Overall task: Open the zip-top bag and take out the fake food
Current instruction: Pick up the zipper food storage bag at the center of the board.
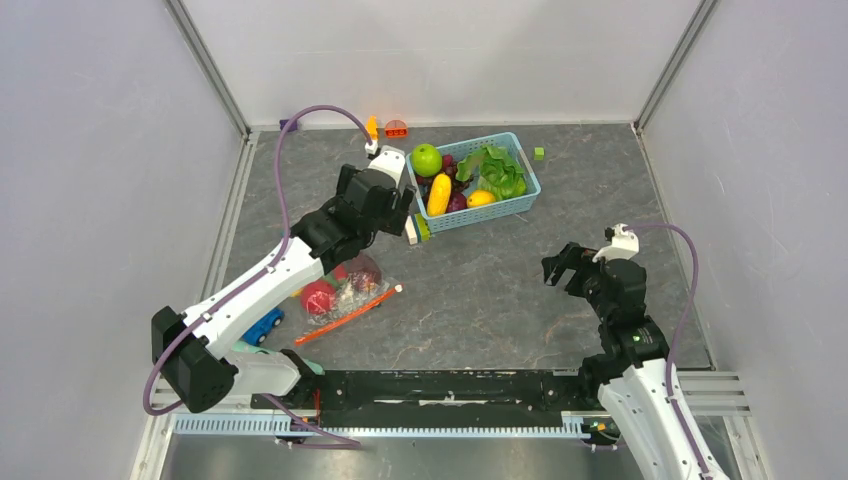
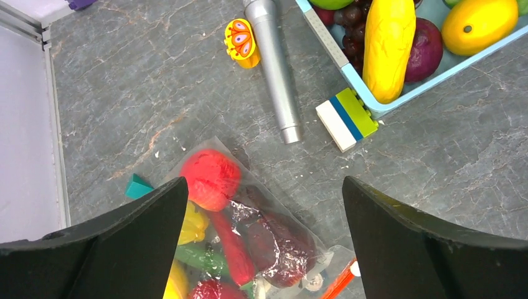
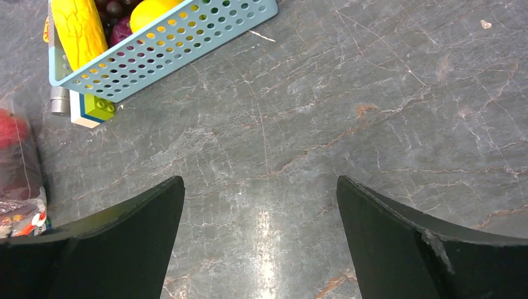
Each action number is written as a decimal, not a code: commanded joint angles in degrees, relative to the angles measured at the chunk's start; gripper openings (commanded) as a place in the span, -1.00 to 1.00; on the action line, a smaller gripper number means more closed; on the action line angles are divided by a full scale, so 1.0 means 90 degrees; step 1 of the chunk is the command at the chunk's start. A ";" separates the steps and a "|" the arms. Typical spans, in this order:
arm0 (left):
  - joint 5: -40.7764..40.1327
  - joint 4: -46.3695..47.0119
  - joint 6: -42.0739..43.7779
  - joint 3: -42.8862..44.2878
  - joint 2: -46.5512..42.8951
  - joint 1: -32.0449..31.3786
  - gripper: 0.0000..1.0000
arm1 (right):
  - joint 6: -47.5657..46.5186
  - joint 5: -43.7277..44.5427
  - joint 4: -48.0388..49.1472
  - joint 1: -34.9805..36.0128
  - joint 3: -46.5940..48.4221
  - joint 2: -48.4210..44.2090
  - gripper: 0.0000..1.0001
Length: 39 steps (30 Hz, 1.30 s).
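The zip-top bag (image 1: 345,292) lies flat on the table at the left, with its orange-red zip strip (image 1: 350,312) along the near edge. The fake food is inside it: a red round fruit (image 2: 210,177), a dark maroon piece (image 2: 287,240), a yellow piece (image 2: 190,224) and a long red one. My left gripper (image 1: 372,212) is open and empty, hovering above the bag's far end; in the left wrist view (image 2: 264,190) the bag (image 2: 249,212) lies between the fingers. My right gripper (image 1: 562,266) is open and empty over bare table, well to the right of the bag (image 3: 15,168).
A light-blue basket (image 1: 520,200) at the back holds a green apple (image 1: 426,159), lettuce (image 1: 497,170) and other produce. A silver cylinder (image 2: 274,68), a white-blue-green block (image 2: 346,118), a yellow butterfly piece (image 2: 242,42) and a teal piece (image 2: 138,187) lie near the bag. A blue toy car (image 1: 262,326) sits at the near left.
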 commanded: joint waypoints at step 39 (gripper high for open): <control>-0.0618 -0.0565 -0.1347 -0.1746 -0.2803 0.0882 0.99 | 0.2489 0.0858 0.6976 0.5243 0.0659 0.6025 0.98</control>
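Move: The zipper bag's middle lies some 10 cm back and 7 cm left of the left hand, roughly 23 cm below. The lego stack is about 9 cm right and 2 cm ahead of that hand, the grey tube 10 cm ahead and 3 cm right. The bag's middle is about 49 cm left and 2 cm back of the right hand, 11 cm below. From the right hand, the basket stands roughly 21 cm ahead and 21 cm left. Both hands head for the bag without touching anything, fingers wide open. The left swings back and left, then almost purely left, about 11 cm left in all, easing to a stop high above the bag and turning some 15 degrees counter-clockwise. The right sweeps about 27 cm left towards the orange zip's near end, sinking slightly and turning nearly 40 degrees counter-clockwise, still travelling at the end. ##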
